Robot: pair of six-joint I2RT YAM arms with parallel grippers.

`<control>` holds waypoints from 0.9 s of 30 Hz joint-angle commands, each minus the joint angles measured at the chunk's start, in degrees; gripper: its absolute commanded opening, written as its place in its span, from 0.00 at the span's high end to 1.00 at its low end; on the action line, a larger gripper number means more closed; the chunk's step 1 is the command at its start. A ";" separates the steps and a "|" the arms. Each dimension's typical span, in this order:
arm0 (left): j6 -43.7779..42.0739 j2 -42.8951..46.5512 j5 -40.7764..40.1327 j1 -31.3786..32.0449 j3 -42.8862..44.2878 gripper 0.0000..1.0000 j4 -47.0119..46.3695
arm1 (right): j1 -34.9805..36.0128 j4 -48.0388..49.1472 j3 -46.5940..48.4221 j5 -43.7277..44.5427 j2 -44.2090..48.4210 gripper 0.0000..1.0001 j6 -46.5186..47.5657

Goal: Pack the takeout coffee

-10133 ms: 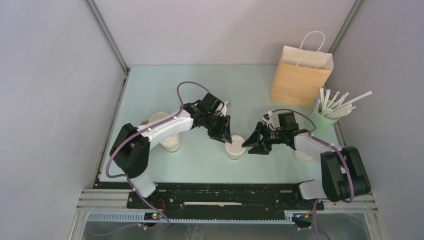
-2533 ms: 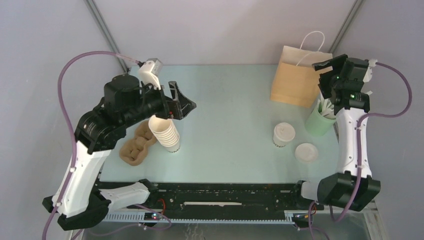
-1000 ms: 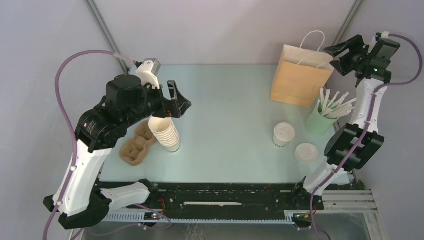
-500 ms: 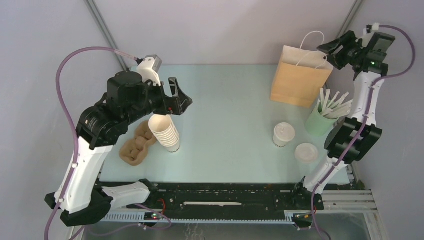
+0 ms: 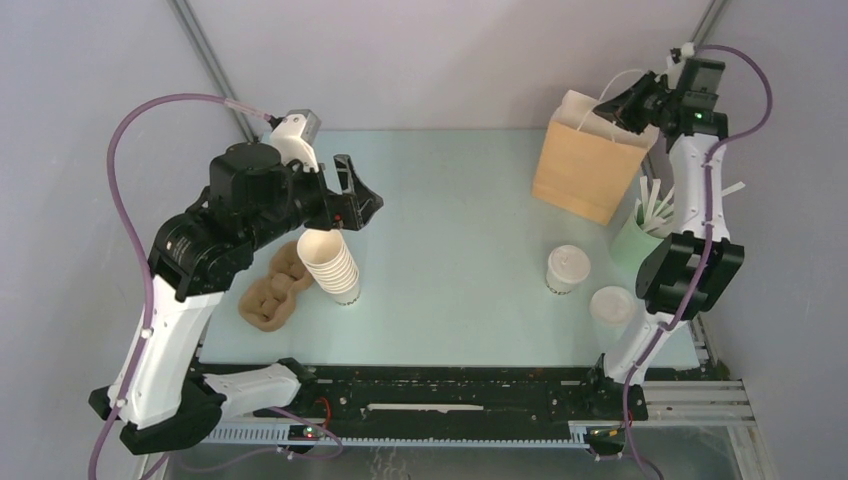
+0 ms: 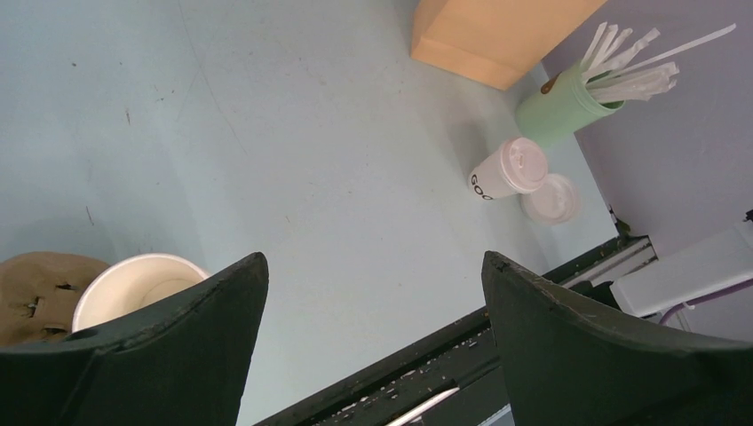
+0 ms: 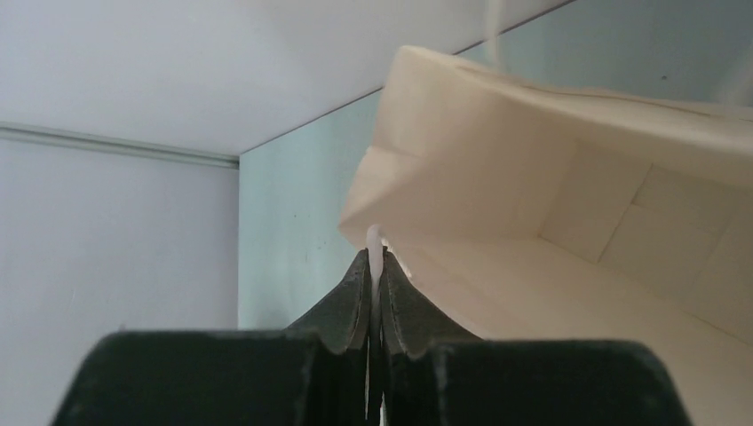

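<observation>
The takeout coffee (image 5: 568,268) (image 6: 508,169), a small cream cup with a white lid, stands on the table's right side, with no gripper near it. Behind it stands a tan paper bag (image 5: 590,155) (image 7: 533,222) with white cord handles, its mouth open. My right gripper (image 5: 612,108) (image 7: 374,257) is high at the bag's top edge, shut on one white handle, which shows as a thin strip pinched between the jaws. Far from the coffee, my left gripper (image 5: 358,195) (image 6: 373,257) hangs open and empty above the table's left half.
A tall stack of nested cream cups (image 5: 330,262) (image 6: 133,284) and a brown pulp cup carrier (image 5: 272,290) sit under the left arm. A loose white lid (image 5: 612,305) (image 6: 552,197) lies right of the coffee. A green cup of straws (image 5: 640,245) (image 6: 559,111) stands by the bag.
The right gripper rose from the table's middle to the bag's top and shut on its handle. The bag has shifted slightly left. The left arm has risen and moved left.
</observation>
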State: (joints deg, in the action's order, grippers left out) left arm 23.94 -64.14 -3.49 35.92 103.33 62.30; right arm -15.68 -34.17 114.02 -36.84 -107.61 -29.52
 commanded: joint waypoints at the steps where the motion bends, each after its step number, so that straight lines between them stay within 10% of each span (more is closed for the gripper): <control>1: -0.51 -1.50 -0.32 -0.50 5.09 0.06 0.41 | 7.12 0.49 1.49 6.28 5.37 0.91 -3.81; 21: 4.92 1.05 -4.58 -1.79 6.56 0.06 5.31 | 43.15 -3.56 -4.98 55.65 13.84 0.88 -14.25; 27: 6.05 0.46 -4.82 -5.82 6.77 0.06 9.68 | 46.00 -1.91 -4.96 51.84 12.86 0.60 -9.18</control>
State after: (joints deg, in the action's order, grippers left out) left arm 28.12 -63.00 -7.38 33.69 108.40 68.73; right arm 29.10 -38.17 107.72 13.93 -95.42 -41.41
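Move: Right hand, already pinching the bag's handle: the clear middle of the table where the bag is taken lies about 22 cm to its left, 14 cm back and 31 cm below. The paper bag's middle hangs 19 cm below, 4 cm back and 1 cm left; the lidded cup is 29 cm back and 6 cm left, the straw cup 21 cm back and 8 cm right, both some 26 cm lower. From the left hand, that clear spot is 15 cm ahead, 24 cm right and 40 cm down. Swinging quickly to its left, the right hand carries the paper bag by the pinched handle about 24 cm towards the middle of the table, drawing back some 8 cm and rising a little. The wrist rolls gently, and near the end the fingers begin to open around the handle. The left hand, still empty and wide open, eases about 3 cm left. ##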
